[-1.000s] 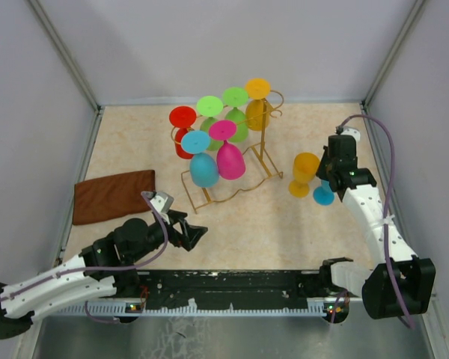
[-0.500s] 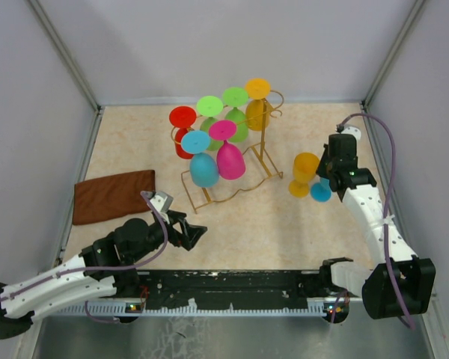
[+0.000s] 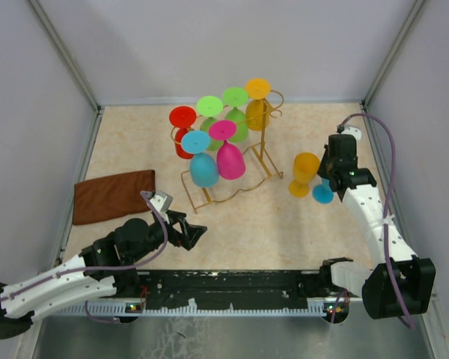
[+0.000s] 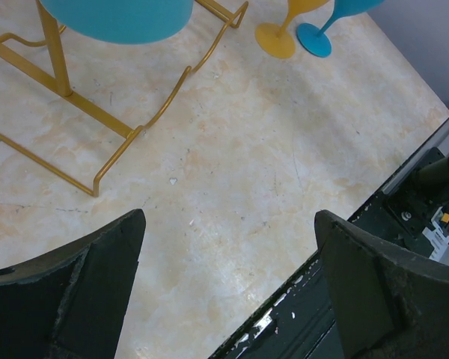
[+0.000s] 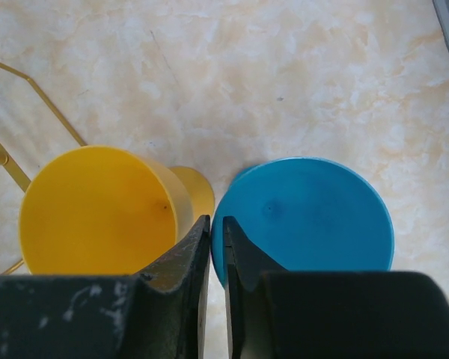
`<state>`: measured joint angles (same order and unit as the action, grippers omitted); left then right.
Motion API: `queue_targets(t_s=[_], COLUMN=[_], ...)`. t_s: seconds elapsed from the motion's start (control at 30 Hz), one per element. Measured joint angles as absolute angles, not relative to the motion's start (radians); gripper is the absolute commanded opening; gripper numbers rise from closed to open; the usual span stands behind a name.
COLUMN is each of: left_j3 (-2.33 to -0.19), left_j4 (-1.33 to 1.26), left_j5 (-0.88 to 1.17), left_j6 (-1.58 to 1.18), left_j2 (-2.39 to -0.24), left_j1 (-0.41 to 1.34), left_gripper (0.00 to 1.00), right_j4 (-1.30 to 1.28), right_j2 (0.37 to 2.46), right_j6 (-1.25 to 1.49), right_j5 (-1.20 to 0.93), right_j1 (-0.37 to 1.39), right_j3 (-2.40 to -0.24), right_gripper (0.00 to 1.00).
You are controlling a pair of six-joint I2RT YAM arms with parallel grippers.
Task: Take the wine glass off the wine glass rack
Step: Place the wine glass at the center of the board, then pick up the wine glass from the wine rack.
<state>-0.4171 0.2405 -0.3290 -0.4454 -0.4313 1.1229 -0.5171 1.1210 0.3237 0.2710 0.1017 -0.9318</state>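
The gold wine glass rack (image 3: 263,153) stands mid-table with several coloured wine glasses hanging upside down from it, among them a cyan one (image 3: 203,166) and a pink one (image 3: 230,158). Two more stand upright on the table to its right: a yellow wine glass (image 3: 305,172) and a blue wine glass (image 3: 323,194). My right gripper (image 5: 215,224) reaches down over the blue wine glass (image 5: 307,217). Its jaws are pinched on the left rim, one finger inside the bowl and one between it and the yellow wine glass (image 5: 97,209). My left gripper (image 4: 228,247) hangs open over bare table near the front rail.
A brown cloth (image 3: 114,196) lies at the left side. The rack's wavy base wire (image 4: 120,142) and the cyan glass's bowl (image 4: 116,15) lie ahead of the left gripper. The black front rail (image 3: 232,288) runs along the near edge. White walls close in the table.
The blue wine glass shifted very slightly under the right gripper. The left arm has not moved.
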Motion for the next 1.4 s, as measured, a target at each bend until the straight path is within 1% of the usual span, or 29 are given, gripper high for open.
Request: queue_targets(t_s=[0.1,0.17,0.33,0.5,0.57,0.63,0.7,0.8,0.97,1.07,1.23,1.33,1.4], left_j3=[-0.417,-0.417,-0.417,-0.417,-0.417,-0.417,-0.417,-0.417,-0.417,-0.417,-0.417,-0.416,-0.416], left_j4=[0.241,0.241,0.241,0.240,0.240,0.239,0.239,0.239,0.239,0.239,0.240,0.240,0.241], left_j5=[-0.330,-0.331,-0.331,-0.331,-0.331,-0.331,-0.330,-0.330,-0.330,-0.330,-0.330,-0.335,-0.352], left_j6=[-0.445,-0.445,-0.445,-0.445,-0.445,-0.445,-0.445,-0.446,-0.449,-0.450,-0.458,-0.473,-0.490], left_j2=[-0.431,-0.431,-0.431,-0.432,-0.435,-0.443,-0.448,-0.450,-0.450,-0.450,-0.450,-0.450,-0.457], left_j1=[1.123,1.123,1.123,1.123,1.123,1.123,1.123,1.123,1.123,1.123,1.123,1.123,1.123], left_gripper=[1.00,1.00,1.00,1.00,1.00,1.00,1.00,1.00,1.00,1.00,1.00,1.00,1.00], right_j4=[-0.517,-0.517,-0.522,-0.543,-0.551,-0.564,-0.568,-0.562,-0.500,-0.410,-0.228,-0.084,0.018], right_j2=[1.121,1.121,1.118,1.089,1.059,1.025,0.989,0.928,0.823,0.768,0.733,0.736,0.745], right_j6=[0.324,0.324,0.326,0.326,0.326,0.326,0.332,0.342,0.381,0.431,0.567,0.696,0.788], right_j5=[0.264,0.252,0.230,0.230,0.230,0.229,0.221,0.192,0.094,-0.015,-0.228,-0.329,-0.384], right_j1=[0.102,0.102,0.102,0.102,0.102,0.102,0.102,0.102,0.102,0.102,0.102,0.102,0.107], right_j3=[-0.932,-0.932,-0.936,-0.978,-0.997,-1.023,-1.044,-1.063,-1.061,-1.045,-0.994,-0.949,-0.914], right_gripper=[0.15,0.18,0.18,0.26,0.34,0.50,0.61,0.70,0.76,0.80,0.80,0.77,0.77])
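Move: The right fingers are still nearly shut at the left rim of the standing blue wine glass, whose middle lies some 4 cm to their right and 9 cm below. The standing yellow glass is about 4 cm left, 1 cm ahead and 9 cm below; the rack's pink glass hangs roughly 26 cm left, 6 cm ahead and 3 cm higher. From the left hand, the standing blue glass is about 18 cm ahead, 39 cm right and 10 cm below. The right fingers open off the blue glass's rim, rising 23 cm, then swinging 12 cm left towards the rack, levelling. ##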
